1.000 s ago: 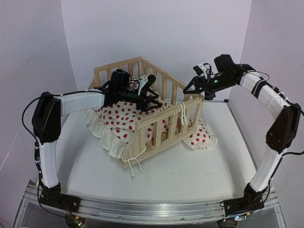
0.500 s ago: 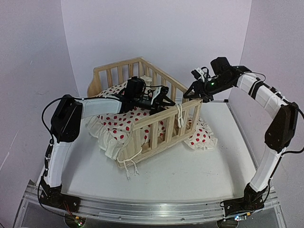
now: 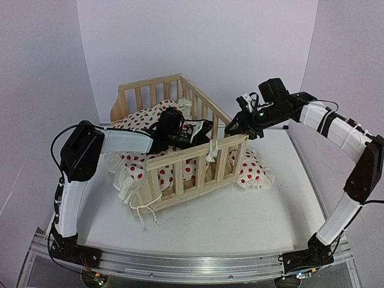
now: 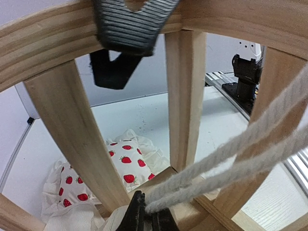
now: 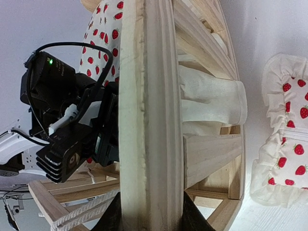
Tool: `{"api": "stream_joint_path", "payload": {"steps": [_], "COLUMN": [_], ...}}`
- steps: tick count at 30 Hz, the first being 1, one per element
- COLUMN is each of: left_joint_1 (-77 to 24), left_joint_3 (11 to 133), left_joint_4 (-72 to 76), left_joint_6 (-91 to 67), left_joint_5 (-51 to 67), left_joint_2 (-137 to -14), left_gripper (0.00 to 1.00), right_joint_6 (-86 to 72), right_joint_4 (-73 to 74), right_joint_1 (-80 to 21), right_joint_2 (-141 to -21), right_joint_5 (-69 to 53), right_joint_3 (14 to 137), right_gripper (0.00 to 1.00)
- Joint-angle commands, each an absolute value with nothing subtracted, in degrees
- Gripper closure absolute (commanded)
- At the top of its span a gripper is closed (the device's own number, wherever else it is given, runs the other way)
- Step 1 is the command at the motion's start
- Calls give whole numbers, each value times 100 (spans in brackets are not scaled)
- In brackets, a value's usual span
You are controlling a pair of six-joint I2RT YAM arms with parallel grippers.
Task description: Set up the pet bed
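The pet bed (image 3: 180, 155), a pale slatted wooden frame, sits tilted mid-table. Its red-dotted ruffled cushion (image 3: 141, 120) lies bunched inside. My left gripper (image 3: 204, 127) reaches inside the frame just behind the front rail. In the left wrist view it (image 4: 146, 217) is shut on a white tie string (image 4: 231, 154), which runs up past the slats (image 4: 185, 96). My right gripper (image 3: 235, 129) is at the front rail's right end. In the right wrist view it (image 5: 149, 214) is shut on the top rail (image 5: 149, 96), one finger on each side.
A small red-dotted pillow (image 3: 257, 169) lies on the table right of the bed, also shown in the right wrist view (image 5: 288, 144). More tie strings (image 3: 144, 210) dangle at the frame's near left corner. Purple walls close in behind and on both sides.
My left gripper moved right inside the bed and shut on the tie string. My right gripper came down left and shut on the top rail. The frame's front rail swung left.
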State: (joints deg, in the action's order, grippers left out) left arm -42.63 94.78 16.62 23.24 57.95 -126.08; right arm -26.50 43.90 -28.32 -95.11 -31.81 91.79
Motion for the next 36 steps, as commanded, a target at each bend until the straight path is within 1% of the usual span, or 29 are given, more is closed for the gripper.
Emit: {"api": "stream_joint_path", "payload": {"steps": [1, 4, 7, 8, 10, 15, 16, 17, 18, 21, 25, 29, 31, 34, 35, 36], "left_joint_1": [-4525, -4686, -4739, -4781, -4838, -4880, -4897, -4915, -4929, -4975, -5054, -5143, -5141, -5096, -5077, -5053], "left_joint_3": [9073, 8843, 8593, 8473, 8211, 7584, 7543, 7515, 7469, 7367, 7512, 7562, 7410, 7128, 7048, 6973], "left_joint_4": [2037, 2063, 2090, 2092, 2096, 2103, 2099, 2100, 2101, 2101, 2101, 2101, 2118, 2118, 2118, 2118], "left_joint_6": [2234, 2130, 1935, 1945, 2014, 2061, 2000, 1927, 1870, 1825, 1576, 1477, 1514, 1680, 1713, 1754], "left_joint_5": [5100, 4385, 4191, 4248, 4440, 4971, 5031, 5053, 5047, 4894, 4654, 4398, 4231, 4188, 4191, 4188], "left_joint_2": [-11724, -11582, -11445, -11383, -11246, -10924, -10910, -10908, -10885, -10860, -11032, -11088, -10983, -10717, -10640, -10561], "left_gripper": [97, 98, 98, 98, 98, 97, 96, 95, 95, 94, 90, 83, 75, 63, 60, 53], "right_joint_6": [-3278, -3864, -4373, -4514, -4599, -4057, -3925, -3883, -3885, -4260, -4571, -4853, -4739, -4172, -4048, -3941], "right_joint_4": [3090, 2357, 1765, 1431, 1275, 1581, 1707, 1750, 1763, 1375, 889, 527, 530, 1190, 1357, 1510], "right_joint_1": [-3630, -3884, -3993, -4018, -4047, -4044, -4043, -4045, -4043, -4101, -4259, -4337, -4342, -4194, -4065, -3911], "right_joint_2": [-8793, -8408, -8070, -7994, -7878, -7649, -7639, -7691, -7806, -8157, -8111, -7926, -7815, -7572, -7463, -7375], "right_joint_5": [-3447, -2976, -2577, -2562, -2425, -2142, -2039, -2047, -2215, -2665, -2263, -1947, -1837, -1657, -1709, -1819], "right_joint_3": [8458, 7846, 7358, 7158, 7017, 7013, 7041, 7067, 7148, 7215, 6976, 6676, 6592, 6702, 6720, 6723], "right_gripper": [96, 96, 96, 96, 96, 89, 90, 97, 100, 100, 100, 100, 100, 90, 83, 74]}}
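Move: The gap between the pet bed's front corner post and the first slat of its right side lies about 6 cm right of my left fingers and 2 cm back; those fingers already pinch the white cord. The corner post stands some 7 cm right and 5 cm back, and the cord's loop on the near end rail about 6 cm back, 3 cm up. My right hand already grips the side's top rail, the gap some 6 cm below it and 3 cm back; the small strawberry cushion is about 9 cm to its right, 24 cm down. Keeping its grip on the top rail, my right hand drags the pet bed about 6 cm back and then a little left, turning some 10 degrees clockwise. My left hand takes the pinched cord back about 8 cm alongside, staying at the gap beside the corner post, where its tips come through between the wood; then it stays there and opens its fingers partway around the cord. ##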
